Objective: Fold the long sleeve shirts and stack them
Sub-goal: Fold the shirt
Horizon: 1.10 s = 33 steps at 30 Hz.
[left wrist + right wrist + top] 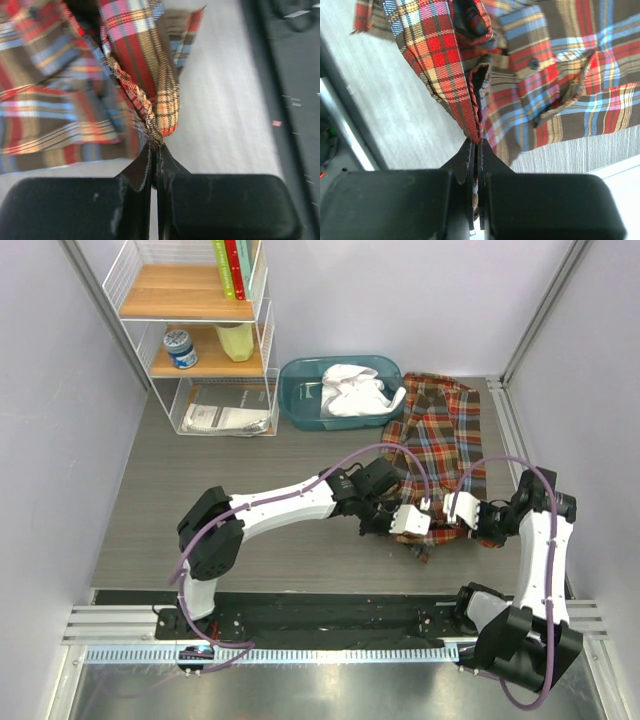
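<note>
The plaid long sleeve shirt (pixel 442 435) lies rumpled on the grey table at the right, stretching from the back toward the arms. My left gripper (pixel 412 521) is shut on a bunched fold of its near edge; the left wrist view shows the cloth (pixel 145 95) pinched between the fingertips of the gripper (pixel 156 146). My right gripper (pixel 461 508) is beside it, shut on another fold of the same edge. In the right wrist view, plaid cloth (pixel 470 95) runs into that gripper (pixel 479 144). A white shirt (pixel 352 390) sits crumpled in a teal bin (pixel 300 380).
A white wire shelf (pixel 200 340) stands at the back left with books, a jar and a yellow-green container. The teal bin sits just left of the plaid shirt's far end. Walls close in on both sides, and a metal rail (pixel 300 640) runs along the near edge.
</note>
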{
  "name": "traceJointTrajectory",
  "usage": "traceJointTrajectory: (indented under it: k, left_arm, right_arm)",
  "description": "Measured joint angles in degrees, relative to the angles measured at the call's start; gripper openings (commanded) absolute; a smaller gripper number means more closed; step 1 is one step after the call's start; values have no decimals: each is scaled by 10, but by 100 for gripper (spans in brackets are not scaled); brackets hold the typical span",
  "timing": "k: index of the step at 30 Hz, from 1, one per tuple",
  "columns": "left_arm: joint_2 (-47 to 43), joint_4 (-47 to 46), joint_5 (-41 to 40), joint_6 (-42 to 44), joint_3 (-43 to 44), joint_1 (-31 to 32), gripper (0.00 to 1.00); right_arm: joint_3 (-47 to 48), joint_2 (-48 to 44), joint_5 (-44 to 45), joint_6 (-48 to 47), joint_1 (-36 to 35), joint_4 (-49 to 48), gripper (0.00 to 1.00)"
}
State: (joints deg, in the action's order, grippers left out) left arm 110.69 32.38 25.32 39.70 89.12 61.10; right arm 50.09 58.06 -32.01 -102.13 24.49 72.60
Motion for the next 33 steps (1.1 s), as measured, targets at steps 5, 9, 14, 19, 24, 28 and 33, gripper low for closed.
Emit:
traceJointTrajectory:
  k: [5,9,14,19,24,28,33]
  left_arm:
    - [-28,23,17,0,-27,34,0]
    - [-63,29,24,-3,-45,66,0]
    - [-84,36,33,-12,-45,77,0]
    - [-84,36,33,-19,-37,70,0]
    - [-77,54,38,-28,5,50,0]
    - [-63,66,43,-27,31,28,0]
    - [-42,70,43,-15,33,13,0]
  right_arm:
    - [-10,-52,12,-31,0,34,1]
    - [-11,-86,20,-30,0,53,1]
    - [-2,-77,29,-15,0,72,1]
    - [43,-27,16,3,-2,83,2]
    - [65,-10,19,4,-2,78,2]
    - [67,-6,21,3,-1,68,1]
    - [67,3,16,4,-1,67,1]
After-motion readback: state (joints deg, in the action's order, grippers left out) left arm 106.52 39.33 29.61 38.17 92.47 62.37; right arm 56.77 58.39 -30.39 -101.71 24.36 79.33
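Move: Some 24 cm ahead of the left hand and 8 cm to its right is the middle of the spread part of the shirt, about 10 cm lower; both hands already pinch the shirt's near end above the table. From the right hand that middle lies roughly 23 cm ahead, 7 cm to the left and 11 cm down. The basket stands about 40 cm ahead of the left hand and 14 cm to its left, some 6 cm lower. Pulling back with the raised near end, both hands draw the shirt towards the robot, the left about 8 cm and the right 3 cm, rising a little. Both then swing forward again and lift, ending a few centimetres higher than they began, the left easing down slightly at the last. Fingers stay shut on the cloth, wrists nearly steady. ##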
